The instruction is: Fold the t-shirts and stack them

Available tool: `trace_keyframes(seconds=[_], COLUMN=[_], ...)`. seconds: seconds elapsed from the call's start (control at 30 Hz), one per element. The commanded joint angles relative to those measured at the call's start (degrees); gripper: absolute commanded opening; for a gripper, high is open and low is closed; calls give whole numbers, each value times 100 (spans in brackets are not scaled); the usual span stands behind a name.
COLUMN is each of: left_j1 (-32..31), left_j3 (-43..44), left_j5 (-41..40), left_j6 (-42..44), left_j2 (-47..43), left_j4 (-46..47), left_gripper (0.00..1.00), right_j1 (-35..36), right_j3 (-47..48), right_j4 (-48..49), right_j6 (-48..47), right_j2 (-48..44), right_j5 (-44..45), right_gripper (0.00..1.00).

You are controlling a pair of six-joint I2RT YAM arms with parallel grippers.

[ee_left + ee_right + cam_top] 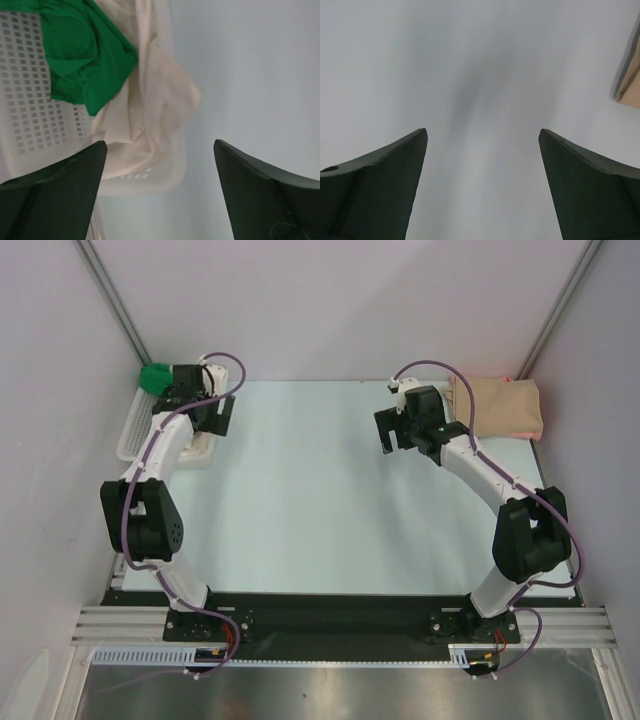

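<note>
A bright green t-shirt (80,55) lies crumpled in the white mesh basket (25,110), partly on top of a cream-white garment (150,100) that hangs over the basket's rim. The green shirt also shows in the top view (155,375) at the far left corner. My left gripper (160,145) is open and empty, hovering by the basket's near corner (212,420). A tan t-shirt (505,405) lies folded at the far right, with a pink edge along its side. My right gripper (392,430) is open and empty over bare table; only the tan shirt's edge (630,85) shows in its view.
The basket (135,425) stands against the left wall. Grey walls close in the table on the left, back and right. The pale table surface (310,500) lies between the two arms.
</note>
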Motion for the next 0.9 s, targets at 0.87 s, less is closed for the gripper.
trace_keyframes(seconds=[0.87], left_j1=[-250], left_j3=[2085], left_j5=[-1616], left_j6=[995], left_j2=[1735], left_j4=[649], left_gripper=[59], right_j1=[78], right_j3=[334], right_j4=[-176], right_j6=[-573], right_j2=[36], right_j5=[-332], right_gripper=[100])
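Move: The green t-shirt in the far part of the basket lies about 14 cm ahead of the left hand, 13 cm to its left and 12 cm below. The cream cloth over the basket's right side is some 5 cm ahead and 4 cm left of that hand, and the basket's middle about 5 cm ahead and 15 cm left, both some 12 cm below. From the right hand, the green t-shirt is roughly 17 cm ahead, 60 cm left and 11 cm below. Forward about 9 cm over the cream cloth goes the left hand, arcing up some 4 cm, then sinking back by about 5 cm while swinging left towards the near end of the green t-shirt, roughly 5 cm left in all. Its wrist rolls about 15 degrees, left side rising, and the fingers narrow from nearly wide open to a little over half; contact with the shirt can't be made out. ##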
